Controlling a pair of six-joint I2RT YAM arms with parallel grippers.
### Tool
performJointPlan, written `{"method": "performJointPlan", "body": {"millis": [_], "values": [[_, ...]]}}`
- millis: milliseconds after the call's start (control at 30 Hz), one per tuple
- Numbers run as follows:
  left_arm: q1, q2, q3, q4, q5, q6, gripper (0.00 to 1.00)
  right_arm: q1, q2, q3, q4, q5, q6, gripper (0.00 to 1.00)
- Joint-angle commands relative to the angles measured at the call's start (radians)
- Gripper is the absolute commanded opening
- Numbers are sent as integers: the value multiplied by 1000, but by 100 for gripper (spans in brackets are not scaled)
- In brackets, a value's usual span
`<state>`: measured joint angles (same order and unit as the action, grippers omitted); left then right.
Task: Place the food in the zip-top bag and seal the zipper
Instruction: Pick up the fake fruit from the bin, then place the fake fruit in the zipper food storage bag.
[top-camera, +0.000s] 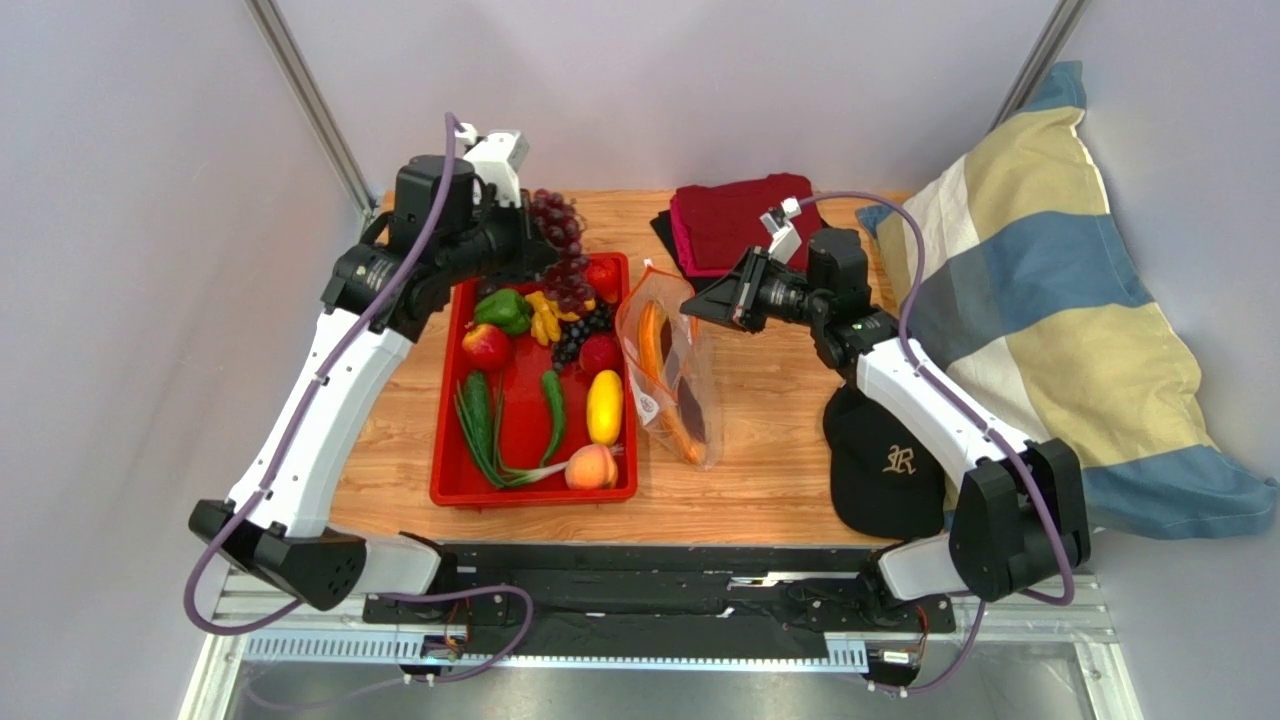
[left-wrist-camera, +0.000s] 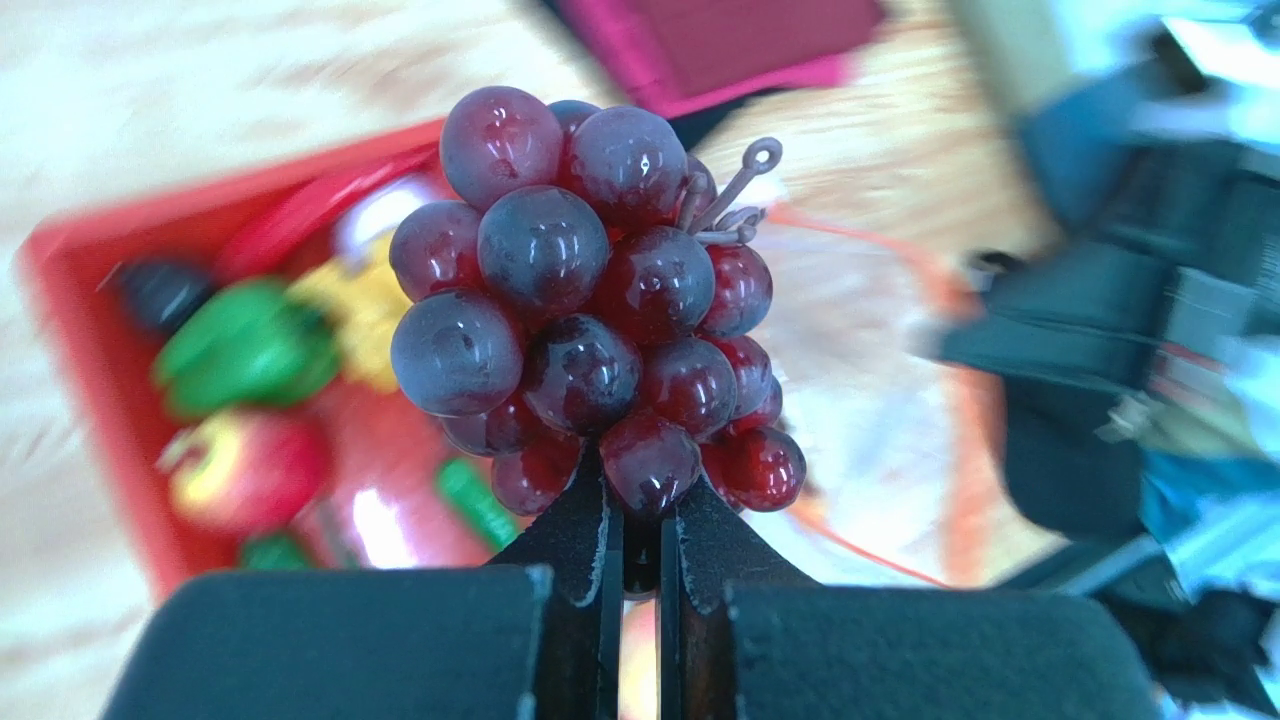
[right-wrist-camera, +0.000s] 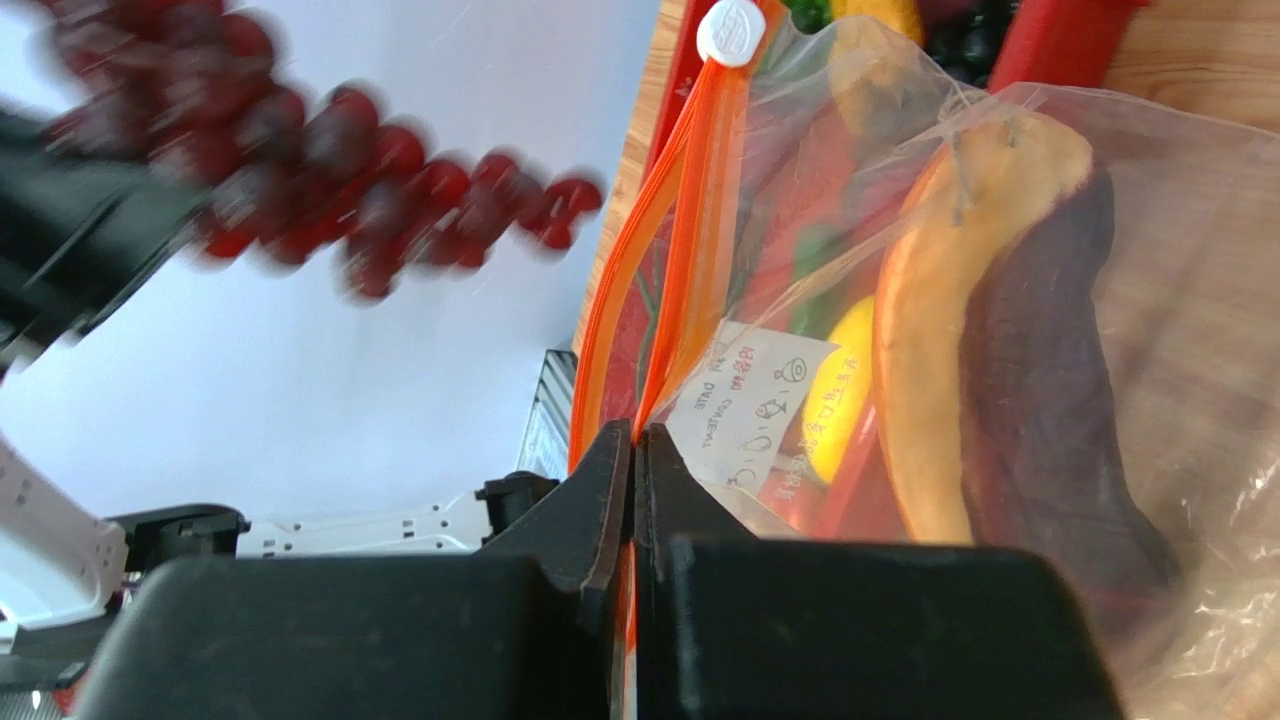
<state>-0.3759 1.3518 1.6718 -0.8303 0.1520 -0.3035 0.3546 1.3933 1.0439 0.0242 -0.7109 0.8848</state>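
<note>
My left gripper (left-wrist-camera: 642, 510) is shut on the upper part of a bunch of purple-red grapes (left-wrist-camera: 586, 300). It holds the bunch (top-camera: 562, 240) in the air over the far end of the red tray (top-camera: 451, 435). More food lies in the tray: a green pepper (top-camera: 504, 311), a red apple (top-camera: 484, 347) and a yellow lemon (top-camera: 604, 405). Right of the tray, the clear zip-top bag (top-camera: 676, 375) stands up with an orange and purple item (right-wrist-camera: 992, 390) inside. My right gripper (right-wrist-camera: 634, 443) is shut on one side of the orange zipper (right-wrist-camera: 684, 225), and the mouth gapes.
Folded dark red cloths (top-camera: 736, 218) lie at the back of the table. A black cap (top-camera: 887, 458) sits near the right arm's base. A striped pillow (top-camera: 1052, 300) fills the right side. Grey walls close in the back and left.
</note>
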Motion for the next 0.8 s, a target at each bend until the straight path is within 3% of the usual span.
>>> {"method": "performJointPlan", "body": {"millis": [0, 267, 533, 767], "values": [[-99, -31, 46, 126, 41, 46, 0, -22, 18, 4, 31, -19, -35, 0], [-184, 59, 68, 210, 126, -83, 0, -26, 15, 18, 14, -24, -40, 0], [-198, 127, 71, 304, 159, -215, 0, -28, 9, 7, 28, -33, -27, 0], [-201, 173, -84, 278, 193, -330, 0, -46, -4, -8, 88, -50, 31, 0]]}}
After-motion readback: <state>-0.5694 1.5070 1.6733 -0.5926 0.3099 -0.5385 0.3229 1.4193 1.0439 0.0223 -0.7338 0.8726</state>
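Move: The left hand holds the red grapes high over the bin; the bag's open mouth lies about 15 cm to its right, 3 cm nearer the base and 11 cm lower. Down in the bin, some 31 cm below this hand, the black grapes sit about 5 cm ahead and 4 cm right, the tomato about 13 cm ahead and 6 cm right. From the right hand, which grips the bag's rim, the mouth is roughly 5 cm left, 2 cm back and 1 cm down. Left hand carries the still-pinched red grapes about 12 cm right towards the bag mouth, turning some 15 degrees clockwise. ##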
